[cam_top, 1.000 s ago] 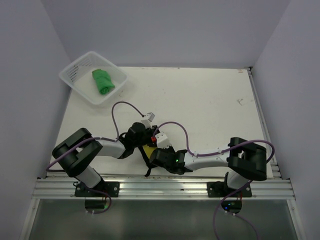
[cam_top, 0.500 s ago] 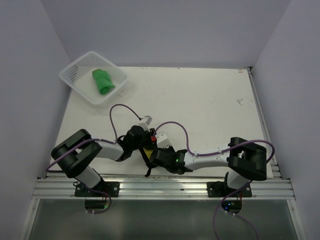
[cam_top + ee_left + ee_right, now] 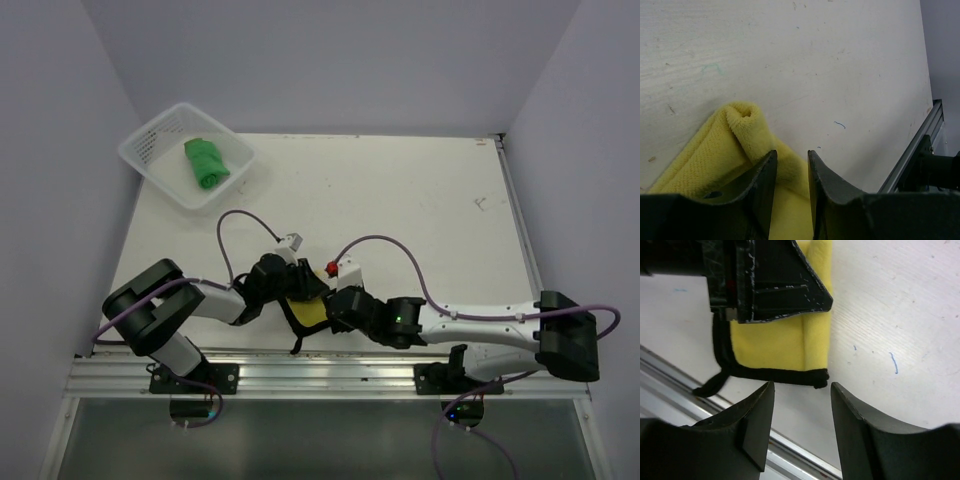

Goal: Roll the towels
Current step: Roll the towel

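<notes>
The yellow towel [image 3: 308, 312] lies partly folded near the table's front edge, its black hem [image 3: 775, 374] toward the rail. My left gripper [image 3: 790, 155] is part open over a thick folded ridge of this yellow towel [image 3: 735, 135], which runs between its jaws. From above, the left gripper [image 3: 295, 290] sits over the towel's far side. My right gripper [image 3: 801, 390] stands open and empty just in front of the hem, right of the towel in the top view [image 3: 336, 308]. The green towel [image 3: 205, 162] lies rolled in the white basket [image 3: 150, 127].
The aluminium rail [image 3: 320, 375] runs along the near edge, close behind the right gripper's fingers [image 3: 755, 420]. The basket stands at the far left corner. A loose black thread [image 3: 710, 387] trails from the towel's hem toward the rail.
My right gripper has opened and let go of the yellow towel, and its arm has stretched out to the right. More of the towel's yellow face shows. The left gripper holds its place.
</notes>
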You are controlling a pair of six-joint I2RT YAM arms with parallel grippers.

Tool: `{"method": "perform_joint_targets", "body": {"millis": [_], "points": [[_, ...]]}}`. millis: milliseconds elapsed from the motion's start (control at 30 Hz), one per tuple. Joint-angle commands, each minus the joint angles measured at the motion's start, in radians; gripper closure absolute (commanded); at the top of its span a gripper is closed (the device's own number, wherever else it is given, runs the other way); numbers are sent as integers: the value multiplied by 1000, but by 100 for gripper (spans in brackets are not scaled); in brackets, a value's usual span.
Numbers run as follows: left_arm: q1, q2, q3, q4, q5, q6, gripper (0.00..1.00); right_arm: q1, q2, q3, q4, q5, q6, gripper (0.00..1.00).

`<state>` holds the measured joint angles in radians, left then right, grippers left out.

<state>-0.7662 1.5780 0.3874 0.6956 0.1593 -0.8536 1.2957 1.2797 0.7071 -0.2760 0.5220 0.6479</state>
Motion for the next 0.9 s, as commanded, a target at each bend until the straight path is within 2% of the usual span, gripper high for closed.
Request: {"method": "perform_joint_targets", "body": {"millis": [0, 367, 467, 867], "points": [[-2, 4, -30, 16, -34, 14, 65, -42, -62, -38, 41, -86, 59, 47], [-7, -4, -59, 39, -33, 13, 65, -285, -160, -175, 179, -330, 317, 48], [-7, -4, -65, 42, -37, 13, 65, -328, -155, -233, 282, -401, 386, 48], [-7, -1, -70, 45, -33, 11, 65, -342, -30, -320, 459, -487, 470, 51]]}}
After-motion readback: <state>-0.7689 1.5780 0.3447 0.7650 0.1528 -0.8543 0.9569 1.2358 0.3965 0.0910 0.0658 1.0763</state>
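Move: The yellow towel's near right corner, black-edged, lies almost under the right hand: about 6 cm below, some 2 cm ahead and 1 cm to its left. The left gripper's fingertips sit on the towel roughly 7 cm ahead of the right hand, 6 cm to its left and 5 cm lower, while the black strap is about 6 cm back, 11 cm left and 7 cm down. From the left hand the corner is some 7 cm back, 4 cm right and 2 cm below. With its fingers kept half open, the right hand first swings about 3 cm to the right and a little forward, clear of the towel, then sinks and eases back and left towards the near right corner, ending some 5 cm lower with the black edge in front of its fingertips. On the way the wrist turns through roughly 40 degrees, its left side rising as it tips down and swings clockwise, while the left hand stays on the folded part of the towel with its fingers partly open. ##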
